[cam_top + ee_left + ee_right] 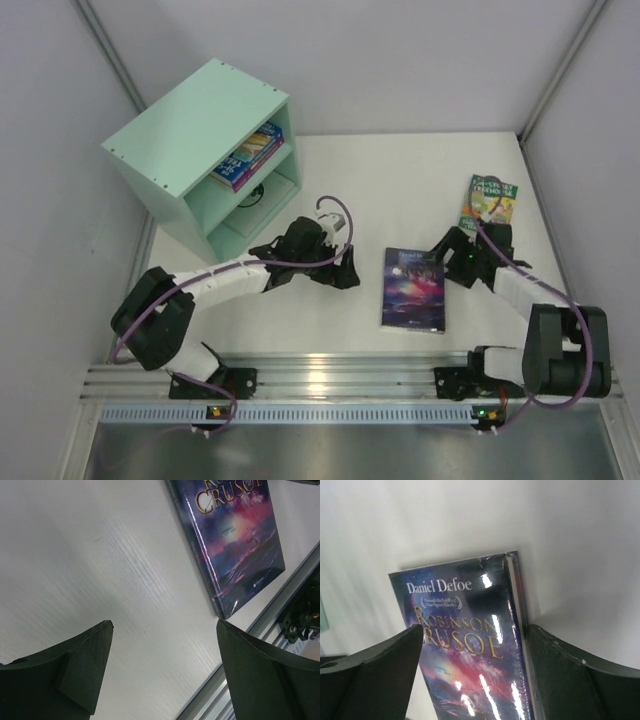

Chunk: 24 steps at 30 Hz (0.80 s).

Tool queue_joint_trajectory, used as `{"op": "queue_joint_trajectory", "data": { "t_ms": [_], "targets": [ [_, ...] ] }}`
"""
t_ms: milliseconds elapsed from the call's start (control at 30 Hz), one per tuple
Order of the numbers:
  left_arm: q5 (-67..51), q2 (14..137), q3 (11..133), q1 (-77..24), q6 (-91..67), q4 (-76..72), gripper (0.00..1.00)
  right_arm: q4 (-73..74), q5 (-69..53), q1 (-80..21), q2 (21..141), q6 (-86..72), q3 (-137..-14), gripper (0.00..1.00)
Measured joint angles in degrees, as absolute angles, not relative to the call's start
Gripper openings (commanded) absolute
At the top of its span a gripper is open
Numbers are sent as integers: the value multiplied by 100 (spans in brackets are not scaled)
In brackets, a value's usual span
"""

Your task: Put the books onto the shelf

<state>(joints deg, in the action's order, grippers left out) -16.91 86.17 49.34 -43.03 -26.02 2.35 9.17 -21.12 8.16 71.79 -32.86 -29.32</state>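
Note:
A dark purple-blue book [413, 288] lies flat on the white table [370, 190] between the two arms. My right gripper [448, 262] hovers open at its far right corner. In the right wrist view the cover [470, 645] fills the gap between the jaws [475, 630], with the right finger beside the page edge. My left gripper [345, 277] stands open over bare table to the left of this book [235, 540], nothing between its fingers [165, 625]. A green book [490, 200] lies at the far right. The mint-green shelf [190, 140] holds two books [250, 155] in its upper compartment.
The shelf's lower compartment [255, 200] opens toward the table's middle. Grey walls close in on both sides. An aluminium rail [340, 375] runs along the near edge, and it also shows in the left wrist view [260, 635].

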Motion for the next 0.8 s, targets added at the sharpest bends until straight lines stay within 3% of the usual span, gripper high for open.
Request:
{"op": "queue_joint_trajectory", "data": {
  "t_ms": [233, 400, 567, 800],
  "targets": [
    [-1173, 8471, 4622, -4309, -2718, 373, 89, 161, -2318, -1520, 8527, -3350, -3850, 83],
    [-596, 8248, 4630, -4254, -2683, 775, 90, 309, -2189, -2244, 9142, -3240, -4869, 85],
    [-392, 8206, 4829, -4045, -2510, 1070, 89, 1155, -1402, -2099, 8536, -3850, -5063, 88],
    [-593, 8702, 5083, -3981, -2237, 1024, 84, 1789, -395, -2281, 6372, -4790, -3507, 88]
  ]
}}
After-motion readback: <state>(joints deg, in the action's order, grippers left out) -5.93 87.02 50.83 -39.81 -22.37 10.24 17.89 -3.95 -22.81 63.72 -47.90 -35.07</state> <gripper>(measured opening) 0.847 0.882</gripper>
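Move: The right hand has its right finger against the spine of the Robinson Crusoe book, near its top corner; the book's middle is about 10 cm left, 5 cm back and 2 cm down. The Treehouse book lies roughly 17 cm ahead and 10 cm right of that hand. From the left hand, Robinson Crusoe is some 17 cm right, 2 cm back and 8 cm down, with the shelf's lower compartment about 21 cm left and 14 cm ahead. The right hand, fingers kept wide, goes on pushing the spine of Robinson Crusoe with its right finger, sweeping about 18 cm left towards the left hand and turning some 30 degrees counter-clockwise, then comes free, rising about 5 cm as it swings back right and in towards the base and unwinds most of that turn. Meanwhile the open left hand shifts about 5 cm left and a little forward, sinks slightly and turns a little counter-clockwise, ending close by the book's near-left top corner. ##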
